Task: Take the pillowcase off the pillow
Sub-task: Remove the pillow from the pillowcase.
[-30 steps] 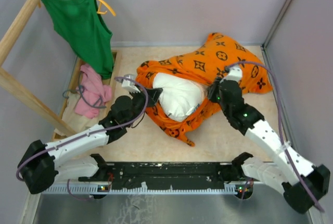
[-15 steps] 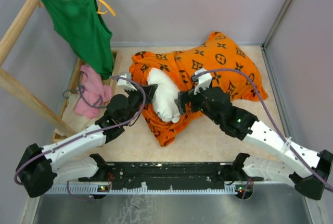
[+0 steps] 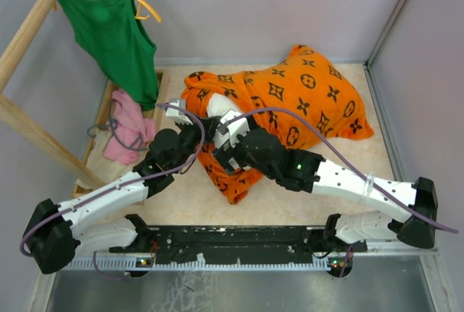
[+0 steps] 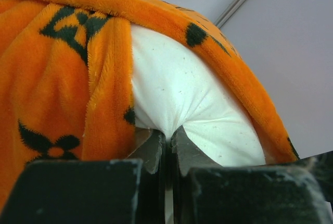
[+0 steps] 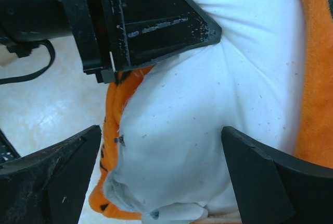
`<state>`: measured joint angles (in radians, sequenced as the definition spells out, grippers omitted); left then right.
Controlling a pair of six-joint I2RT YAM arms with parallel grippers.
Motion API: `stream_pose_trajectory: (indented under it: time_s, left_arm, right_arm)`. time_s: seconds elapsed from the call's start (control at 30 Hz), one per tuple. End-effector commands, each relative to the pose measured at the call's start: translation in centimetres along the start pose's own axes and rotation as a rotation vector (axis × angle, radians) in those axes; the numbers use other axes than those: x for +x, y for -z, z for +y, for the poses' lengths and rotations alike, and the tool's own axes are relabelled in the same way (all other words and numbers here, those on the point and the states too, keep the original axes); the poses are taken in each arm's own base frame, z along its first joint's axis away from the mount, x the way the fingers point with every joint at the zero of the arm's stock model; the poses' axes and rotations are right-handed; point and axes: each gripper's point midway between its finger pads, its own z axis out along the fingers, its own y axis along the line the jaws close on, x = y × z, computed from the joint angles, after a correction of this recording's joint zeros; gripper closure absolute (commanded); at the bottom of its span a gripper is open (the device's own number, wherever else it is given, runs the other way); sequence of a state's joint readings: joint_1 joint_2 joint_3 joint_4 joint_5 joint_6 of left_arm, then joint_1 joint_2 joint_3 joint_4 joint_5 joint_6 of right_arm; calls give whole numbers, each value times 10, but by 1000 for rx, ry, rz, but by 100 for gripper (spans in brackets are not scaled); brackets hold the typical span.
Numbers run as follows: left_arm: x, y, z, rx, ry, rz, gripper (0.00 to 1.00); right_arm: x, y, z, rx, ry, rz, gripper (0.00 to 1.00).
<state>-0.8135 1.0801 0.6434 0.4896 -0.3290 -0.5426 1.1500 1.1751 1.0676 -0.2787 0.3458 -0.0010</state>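
Note:
The orange pillowcase (image 3: 297,98) with black motifs lies across the middle of the table, bunched at its left end, where the white pillow (image 3: 217,107) bulges out of the opening. My left gripper (image 3: 209,128) is shut on a pinch of the pillow's white fabric (image 4: 187,94), jaws (image 4: 167,136) pressed together, with the pillowcase (image 4: 57,78) folded around it. My right gripper (image 3: 223,142) hovers over the same bare end, wide open, fingers (image 5: 57,166) standing either side of the pillow (image 5: 208,109). The left gripper (image 5: 156,26) shows at the top of the right wrist view.
A green tank top (image 3: 112,36) hangs on a yellow hanger from a wooden rack (image 3: 25,33) at the far left. A pink cloth (image 3: 129,127) lies below it. Grey walls close in the back and both sides.
My right arm let go of the pillowcase's right part, swung left across it and opened wide over the bare pillow end. The bundle shifted left. The left grip held.

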Motion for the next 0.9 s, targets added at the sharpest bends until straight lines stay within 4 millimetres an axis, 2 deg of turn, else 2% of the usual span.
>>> stream_pose_trajectory:
  time_s: [0.0, 0.1, 0.27, 0.43, 0.7, 0.87]
  left_arm:
    - [-62, 2, -43, 127, 59, -167, 100]
    - [-63, 3, -43, 125, 58, -163, 100]
    - [-67, 4, -42, 111, 47, -167, 100]
    - [-69, 7, -42, 115, 54, -169, 100]
    - [-77, 13, -41, 99, 50, -179, 100]
    - [-79, 18, -41, 101, 52, -179, 100]
  right_arm:
    - [5, -5, -16, 111, 83, 24, 1]
    - [17, -5, -24, 172, 128, 61, 1]
    - [32, -2, -13, 217, 247, 81, 1]
    - [60, -12, -13, 285, 329, 141, 1]
    - [77, -10, -50, 596, 375, 212, 1]
    - [92, -7, -69, 673, 284, 271, 3]
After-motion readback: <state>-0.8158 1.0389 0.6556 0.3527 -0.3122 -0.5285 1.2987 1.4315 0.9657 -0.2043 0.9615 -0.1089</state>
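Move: My right hand, wide open, is going for the bare white part of the pillow, about 4 cm ahead, 3 cm to its right and 8 cm below. Its pinched corner, held in my left fingers, is some 8 cm ahead and 2 cm left of my right hand, at its height. The full pillowcase lies roughly 15 cm ahead, 17 cm right and 15 cm below; from my left hand, the bare pillow is about 4 cm back, 5 cm right and 8 cm down. I sink my right hand about 8 cm onto the bare pillow, drifting a little right and forward, fingers staying wide. I roll its left side down and swing the fingers clockwise to point more forward, some 35 degrees in all, so that they straddle the white pillow, one fingertip pressing into its side. My left hand keeps its pinch and sags about a centimetre. ##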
